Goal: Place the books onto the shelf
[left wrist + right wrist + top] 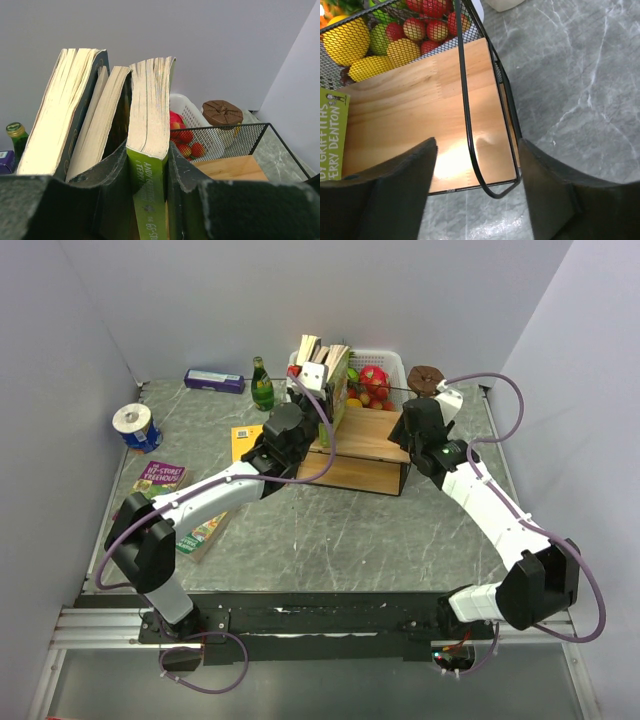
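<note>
Three books stand upright at the left end of the shelf [372, 440]. My left gripper [320, 390] is shut on the rightmost one, a bright green book [149, 190], its fingers [112, 175] pressed to both covers by the spine. Two thicker dark-covered books [70, 115] lean just left of it. My right gripper [477, 145] is open over the shelf's right end, its jaws on either side of the black wire frame [466, 100] without touching it. More books lie flat on the table at left: a purple one [158, 477], a yellow one [245, 440] and a green one [205, 533] partly under my left arm.
A white basket of fruit [385, 358] stands right behind the shelf, beside a jar with a brown lid [427, 379]. A green bottle [262, 386], a dark blue box [214, 380] and a blue-and-white roll [135, 427] sit at the back left. Walls enclose three sides.
</note>
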`<state>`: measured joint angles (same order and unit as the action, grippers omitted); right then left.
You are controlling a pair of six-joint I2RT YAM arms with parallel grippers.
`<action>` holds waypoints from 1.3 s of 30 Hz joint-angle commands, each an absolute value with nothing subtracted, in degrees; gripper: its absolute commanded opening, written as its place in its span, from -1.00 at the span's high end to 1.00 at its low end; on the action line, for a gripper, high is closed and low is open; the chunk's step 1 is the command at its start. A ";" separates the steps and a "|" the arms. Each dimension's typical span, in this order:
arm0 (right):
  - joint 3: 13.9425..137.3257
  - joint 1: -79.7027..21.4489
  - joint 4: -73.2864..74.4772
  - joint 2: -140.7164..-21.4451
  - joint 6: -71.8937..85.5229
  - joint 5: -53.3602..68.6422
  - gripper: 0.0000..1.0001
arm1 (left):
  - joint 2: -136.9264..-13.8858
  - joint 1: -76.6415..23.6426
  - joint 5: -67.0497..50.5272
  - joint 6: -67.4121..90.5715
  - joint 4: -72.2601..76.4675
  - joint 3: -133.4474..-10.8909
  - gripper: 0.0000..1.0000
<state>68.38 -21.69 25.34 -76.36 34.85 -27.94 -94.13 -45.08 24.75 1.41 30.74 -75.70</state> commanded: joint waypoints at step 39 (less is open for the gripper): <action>70.40 -21.27 23.91 -78.40 35.77 -26.89 0.92 | -82.63 -47.02 26.37 -1.32 33.31 -78.48 -0.18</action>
<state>68.47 -22.13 25.69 -76.75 28.18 -25.98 -88.33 -45.43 26.83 -0.54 31.70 -74.39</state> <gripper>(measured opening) 0.104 0.584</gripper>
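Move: The left hand already has the green book by the top of its spine; the book's middle is about 6 cm ahead, 1 cm right and 8 cm below. Left of the hand stand the brown book, some 4 cm off and 6 ahead, and the thick blue book, roughly 8 cm off and 7 ahead. The shelf's front right wire rod lies between the right hand's open fingertips, about 1 cm left; from that hand the green book's middle is 5 cm ahead, 14 left, 4 above. The right hand stays almost in place and shuts its fingers to pinch the shelf's front right wire rod, turning about 5 degrees counter-clockwise as it does, then keeps that pinch while the left hand holds the green book steady. Only then do the left fingers spread and let go of the spine, and the left hand draws away from the book, about 4 cm up with 2 to 3 cm to the left and some 2 cm back, its fingertips tipping slightly upward. ##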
